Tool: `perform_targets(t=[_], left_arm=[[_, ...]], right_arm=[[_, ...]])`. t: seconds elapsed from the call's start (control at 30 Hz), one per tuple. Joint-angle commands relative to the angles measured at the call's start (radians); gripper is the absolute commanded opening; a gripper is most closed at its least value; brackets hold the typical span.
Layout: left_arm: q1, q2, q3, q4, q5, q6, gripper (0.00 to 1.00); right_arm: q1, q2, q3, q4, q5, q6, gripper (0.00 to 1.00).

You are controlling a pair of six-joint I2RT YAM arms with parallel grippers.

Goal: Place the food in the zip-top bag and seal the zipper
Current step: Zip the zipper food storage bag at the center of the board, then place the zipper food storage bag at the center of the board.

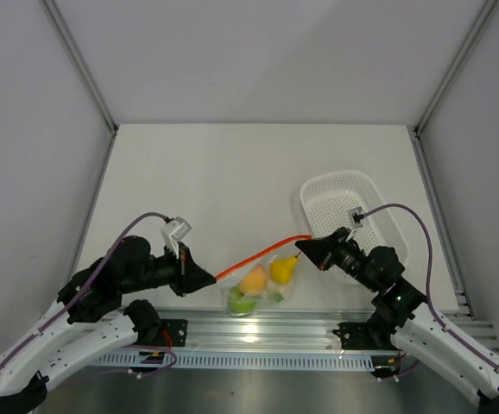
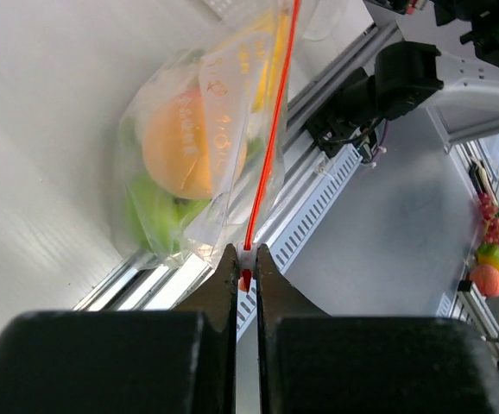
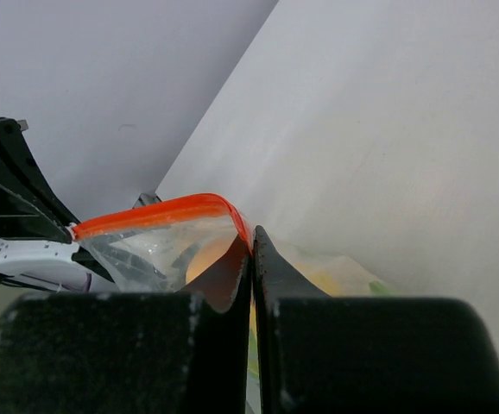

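Observation:
The clear zip-top bag (image 1: 258, 289) hangs between my two grippers near the table's front edge. Inside it I see an orange round fruit (image 1: 252, 280), a yellow pear (image 1: 283, 268) and a green piece (image 1: 241, 304). The red-orange zipper (image 1: 262, 256) is stretched taut from one gripper to the other. My left gripper (image 1: 213, 278) is shut on the zipper's left end (image 2: 246, 278). My right gripper (image 1: 303, 246) is shut on the zipper's right end (image 3: 243, 226). The left wrist view shows the orange fruit (image 2: 189, 147) and green piece (image 2: 154, 211) through the plastic.
A white perforated basket (image 1: 353, 211) stands at the right, just behind my right gripper. A metal rail (image 1: 258, 332) runs along the table's front edge under the bag. Other toy fruits (image 2: 491, 259) lie off the table at the far right of the left wrist view.

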Motion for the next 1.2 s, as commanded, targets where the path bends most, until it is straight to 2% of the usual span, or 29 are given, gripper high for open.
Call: perform_targets(t=[0.0,0.1,0.13,0.17,0.27,0.3,0.33,0.37,0.53,0.67,0.8,0.83,0.9,1.0,1.1,1.13,1.17], left_arm=[[-0.002,-0.044,-0.025,-0.082,-0.089,-0.086,0.01],[-0.002,-0.08,-0.014,-0.115,-0.179,-0.123,0.01],[-0.002,-0.091,-0.007,-0.14,-0.212,-0.144,0.07],[-0.002,-0.12,0.003,-0.15,-0.27,-0.156,0.32],[-0.002,-0.165,0.012,-0.13,-0.318,-0.158,0.6],[-0.002,-0.185,0.021,-0.124,-0.341,-0.155,0.84],[-0.002,-0.189,0.036,-0.122,-0.353,-0.146,0.89],[-0.002,-0.193,0.052,-0.122,-0.364,-0.138,0.99],[-0.002,-0.202,0.096,-0.107,-0.347,-0.121,1.0],[-0.002,-0.228,0.078,-0.079,-0.289,-0.141,0.99],[-0.002,-0.245,0.043,-0.066,-0.217,-0.181,0.99],[-0.002,-0.251,0.037,-0.066,-0.201,-0.186,0.99],[-0.002,-0.26,0.024,-0.066,-0.194,-0.193,1.0],[-0.002,-0.272,0.023,-0.066,-0.19,-0.195,0.99],[-0.002,-0.274,0.023,-0.066,-0.186,-0.198,0.99],[-0.002,-0.274,0.023,-0.064,-0.184,-0.2,1.0],[-0.001,-0.274,0.023,-0.063,-0.178,-0.2,1.0]], right_arm=[[-0.015,0.018,0.049,0.002,0.068,-0.005,0.0],[-0.015,0.07,0.061,0.032,0.057,-0.006,0.0],[-0.014,0.091,0.073,0.046,0.054,-0.005,0.0],[-0.015,0.116,0.084,0.06,0.054,-0.005,0.0],[-0.015,0.269,0.157,0.133,0.051,-0.012,0.0],[-0.015,0.324,0.191,0.164,0.042,-0.021,0.0],[-0.015,0.434,0.229,0.169,0.04,-0.028,0.0],[-0.015,0.49,0.315,0.173,0.039,-0.029,0.0],[-0.06,0.864,0.59,0.175,-0.015,-0.031,0.0],[-0.092,1.07,0.799,0.117,-0.02,-0.034,0.0],[-0.132,1.265,1.006,-0.039,-0.034,-0.04,0.0],[-0.136,1.306,1.1,-0.088,-0.03,-0.047,0.0],[-0.138,1.406,1.181,-0.186,-0.032,-0.075,0.0],[-0.136,1.484,1.256,-0.236,-0.049,-0.081,0.01],[-0.116,1.532,1.31,-0.262,-0.05,-0.101,0.21],[-0.109,1.543,1.328,-0.276,-0.047,-0.109,0.42],[-0.095,1.55,1.363,-0.303,-0.041,-0.12,0.52]])
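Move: My left fingers pinch the near left end of the bag's orange zipper. The orange inside the bag is about 9 cm to their right, 6 cm ahead and 11 below. The board's centre is some 33 cm ahead, 8 right and 15 below. From my right hand, which pinches the other end, that centre lies about 23 cm ahead, 12 left and 15 below. The pear hangs 4 cm left, 1 ahead and 9 below; the white basket is 18 cm right, 15 ahead and 13 below. I spread my left fingers wide and let go of the zipper's left end, backing that hand about 5 cm left and a little up as it turns counter-clockwise. My right hand keeps its pinch and swings the bag some 28 cm forward and half as far left to the board's centre, sinking and tipping down late, then starts to open to about half. ##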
